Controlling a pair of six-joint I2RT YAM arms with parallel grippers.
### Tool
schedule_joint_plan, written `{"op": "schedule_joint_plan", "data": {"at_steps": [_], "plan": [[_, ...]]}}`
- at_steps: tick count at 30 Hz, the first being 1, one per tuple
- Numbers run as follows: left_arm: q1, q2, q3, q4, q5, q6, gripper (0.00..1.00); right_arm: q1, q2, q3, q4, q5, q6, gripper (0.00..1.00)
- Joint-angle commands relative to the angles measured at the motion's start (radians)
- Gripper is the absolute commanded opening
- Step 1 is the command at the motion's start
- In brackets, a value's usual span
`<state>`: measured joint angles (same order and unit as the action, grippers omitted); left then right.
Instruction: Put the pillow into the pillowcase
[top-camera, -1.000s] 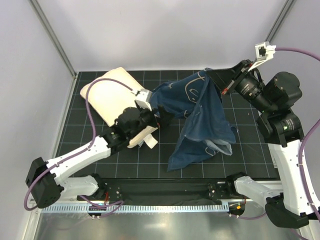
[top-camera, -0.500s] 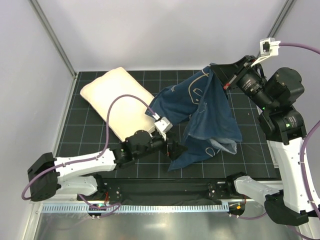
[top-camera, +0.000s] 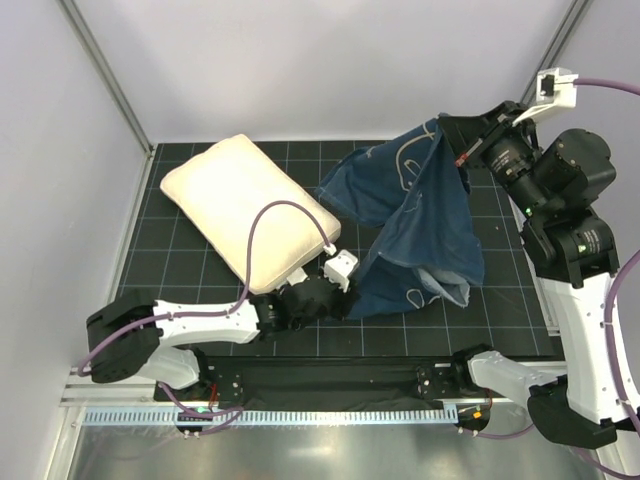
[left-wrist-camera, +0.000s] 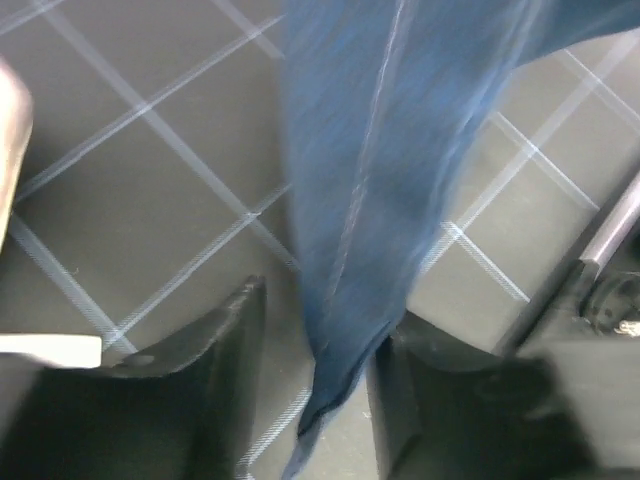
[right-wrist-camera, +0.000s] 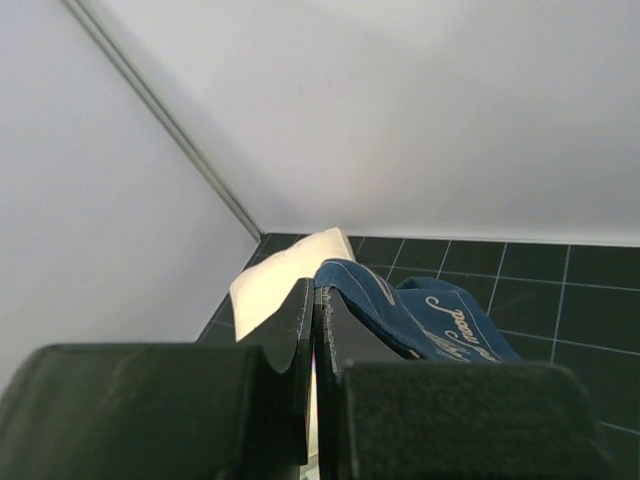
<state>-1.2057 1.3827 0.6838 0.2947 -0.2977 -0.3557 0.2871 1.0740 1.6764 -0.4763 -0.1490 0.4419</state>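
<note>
The cream-white pillow lies flat at the back left of the mat, and its far end shows in the right wrist view. My right gripper is raised at the back right, shut on the top edge of the navy pillowcase, which hangs down to the mat. In the right wrist view the fabric drapes over the closed gripper. My left gripper is low at the case's near left corner. Its jaws stand apart around that blue corner, which touches the right finger.
A black grid mat covers the table, with white walls on the left, back and right. A metal post slants along the left wall. A dark rail with the arm bases runs along the near edge. Purple cables loop over the left arm.
My left gripper left the pillow and swung toward the near edge, to the case's lower corner, its jaws narrowing. My right gripper lifted the pillowcase higher and to the right.
</note>
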Motion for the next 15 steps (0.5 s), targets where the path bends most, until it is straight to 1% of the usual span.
{"op": "schedule_joint_plan", "data": {"at_steps": [1, 2, 3, 4, 5, 6, 7, 8, 9, 11, 12, 14, 15], "plan": [[-0.003, -0.034, 0.017, -0.064, -0.124, 0.018, 0.3, 0.006, -0.011, 0.074, 0.009, 0.129, -0.055, 0.04], [-0.003, -0.042, 0.057, -0.104, -0.135, 0.02, 0.18, 0.004, -0.009, 0.086, -0.007, 0.188, -0.066, 0.04], [-0.003, -0.065, 0.078, -0.159, -0.156, 0.021, 0.0, 0.004, -0.008, 0.112, -0.045, 0.286, -0.075, 0.04], [-0.003, -0.082, 0.103, -0.208, -0.176, 0.026, 0.0, 0.003, -0.006, 0.123, -0.064, 0.351, -0.083, 0.04], [-0.003, -0.108, 0.137, -0.291, -0.234, 0.027, 0.0, -0.005, -0.011, 0.135, -0.079, 0.395, -0.089, 0.04], [-0.003, -0.164, 0.157, -0.349, -0.266, 0.029, 0.0, -0.011, -0.016, 0.135, -0.094, 0.431, -0.092, 0.04], [-0.002, -0.207, 0.172, -0.389, -0.294, 0.031, 0.0, -0.019, -0.02, 0.135, -0.099, 0.501, -0.095, 0.04], [-0.002, -0.244, 0.189, -0.435, -0.352, 0.037, 0.0, -0.038, -0.028, 0.135, -0.108, 0.525, -0.11, 0.04], [-0.002, -0.322, 0.242, -0.521, -0.377, 0.038, 0.0, -0.051, -0.029, 0.137, -0.113, 0.541, -0.115, 0.04], [-0.002, -0.388, 0.31, -0.621, -0.426, 0.037, 0.0, -0.075, -0.028, 0.154, -0.13, 0.568, -0.123, 0.04], [-0.002, -0.422, 0.383, -0.711, -0.458, 0.035, 0.0, -0.092, -0.023, 0.16, -0.149, 0.569, -0.126, 0.04], [-0.002, -0.49, 0.46, -0.775, -0.466, 0.038, 0.0, -0.108, -0.017, 0.18, -0.166, 0.517, -0.126, 0.04], [-0.002, -0.51, 0.527, -0.814, -0.446, 0.049, 0.0, -0.114, -0.01, 0.19, -0.189, 0.49, -0.121, 0.04]]}}
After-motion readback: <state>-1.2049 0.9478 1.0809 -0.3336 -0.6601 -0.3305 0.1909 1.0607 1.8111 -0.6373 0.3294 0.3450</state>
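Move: The pillowcase's hanging lower corner runs right between the left hand's half-open fingers, within about 2 cm of their midpoint. From that hand the pillow's middle lies about 24 cm ahead, 23 cm left and 8 cm lower; the white tag is only some 6 cm ahead and 10 cm left. The right hand grips the case's top high up; the lower corner is roughly 10 cm back, 20 cm left and 40 cm below it. Upward and to its left, after shutting its fingers to pinch the pillowcase's lower corner, the left hand pulls that corner some 20 cm up and 11 cm towards the pillow, gathering speed and turning counter-clockwise. The right hand keeps its pinch and travels about 12 cm right, away from the pillow, swinging some 30 degrees clockwise. ##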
